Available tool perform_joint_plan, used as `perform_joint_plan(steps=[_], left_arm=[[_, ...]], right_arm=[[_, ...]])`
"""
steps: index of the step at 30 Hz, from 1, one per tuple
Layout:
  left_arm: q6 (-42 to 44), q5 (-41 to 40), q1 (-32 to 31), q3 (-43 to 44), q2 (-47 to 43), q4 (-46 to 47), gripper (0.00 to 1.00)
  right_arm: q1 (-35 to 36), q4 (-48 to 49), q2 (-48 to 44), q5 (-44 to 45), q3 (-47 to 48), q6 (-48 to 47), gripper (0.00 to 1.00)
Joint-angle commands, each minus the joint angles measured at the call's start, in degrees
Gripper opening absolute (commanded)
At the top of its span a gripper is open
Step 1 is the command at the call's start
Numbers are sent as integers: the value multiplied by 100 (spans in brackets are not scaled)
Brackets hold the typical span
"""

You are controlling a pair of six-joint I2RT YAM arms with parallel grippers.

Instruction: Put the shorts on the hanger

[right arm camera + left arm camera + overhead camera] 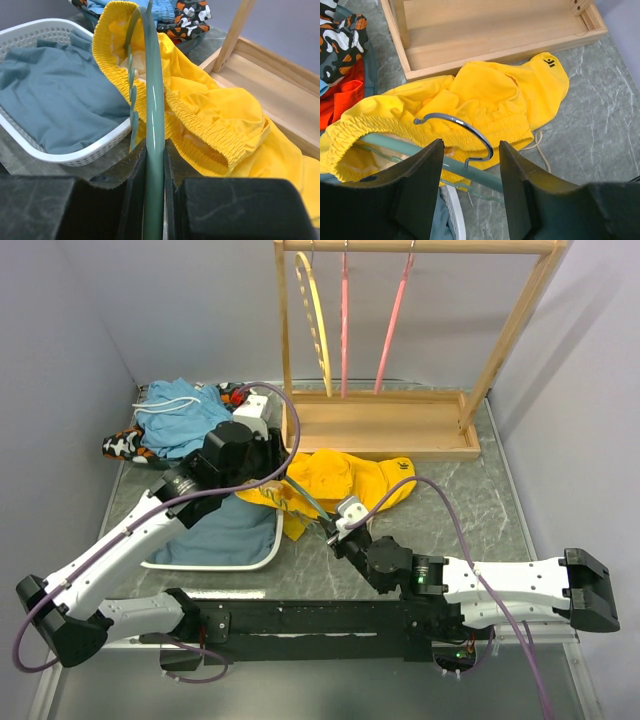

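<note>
The yellow shorts (pixel 350 478) lie bunched on the table in front of the wooden rack, their waistband (pixel 350 132) pulled open. The pale teal hanger (pixel 154 115) runs into that waistband, one arm inside the fabric. My right gripper (pixel 155 146) is shut on the hanger's arm, well above the table's middle (pixel 335 530). My left gripper (pixel 470 146) hangs open above the hanger's metal hook (pixel 470 131). The hook and the teal arm (pixel 475 172) show between its spread fingers, and neither finger touches them.
A wooden rack base (pixel 400 425) stands just behind the shorts, with a yellow hanger (pixel 315 310) and two pink hangers (pixel 345 320) on its rail. A white basket (pixel 262 558) of grey-blue cloth sits left. Light blue shorts (pixel 185 410) and patterned clothes (pixel 125 445) lie back left.
</note>
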Motion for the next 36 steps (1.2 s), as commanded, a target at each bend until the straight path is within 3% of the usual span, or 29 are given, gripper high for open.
perform_joint_plan(steps=[1,11,14,17,18,20,24,26,30,36], left_arm=[[30,-91,-37,-5,138,405,52],[-31,-337,-115,-146,376,370,46],[-58,-460,-168,-225,411,353,40],[-40,-653,-203,-234,394,353,17],[-23,-723,-204,-243,394,353,3],[30,-899,-221,-260,332,388,1],[39,-1119,-230,-322,297,432,1],[13,-1207,-230,-313,323,423,1],[-14,-1453,-230,-331,358,449,1],[-49,-1463,-239,-278,411,397,1]], right_arm=[[-25,330,42,-147,264,155,0],[-25,338,-2,-112,220,119,0],[-25,303,-2,-130,246,137,0],[-17,268,33,-147,255,198,0],[-25,216,42,-112,299,233,0],[-25,-4,51,-25,360,365,0],[-8,-671,-63,-51,711,795,38],[-8,-1198,-142,142,878,1120,52],[-17,-2226,-449,406,1361,1788,64],[-34,-2718,-1311,177,1459,2560,74]])
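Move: The green hanger's neck, at the root of its hook, lies just under the left hand's open fingers: about 1 cm ahead, 1 cm to the right and 4 cm below. From the left hand, the yellow shorts' middle is some 3 cm ahead, 12 cm right and 17 cm down; the laundry basket about 5 cm back, 16 cm left and 22 cm down. From the right hand, still gripping the hanger's near arm, the neck is roughly 11 cm ahead, 9 cm left and 3 cm up. The left fingers close on the green hanger's neck after the hand sinks about 3.5 cm onto it, easing slightly forward; with the neck pinched, the hand edges left and up a little, turning about 10 degrees. Only after that does the right hand open and let go of the near arm, rising about 5 cm off it and drawing to the right while its fingers tip down. ##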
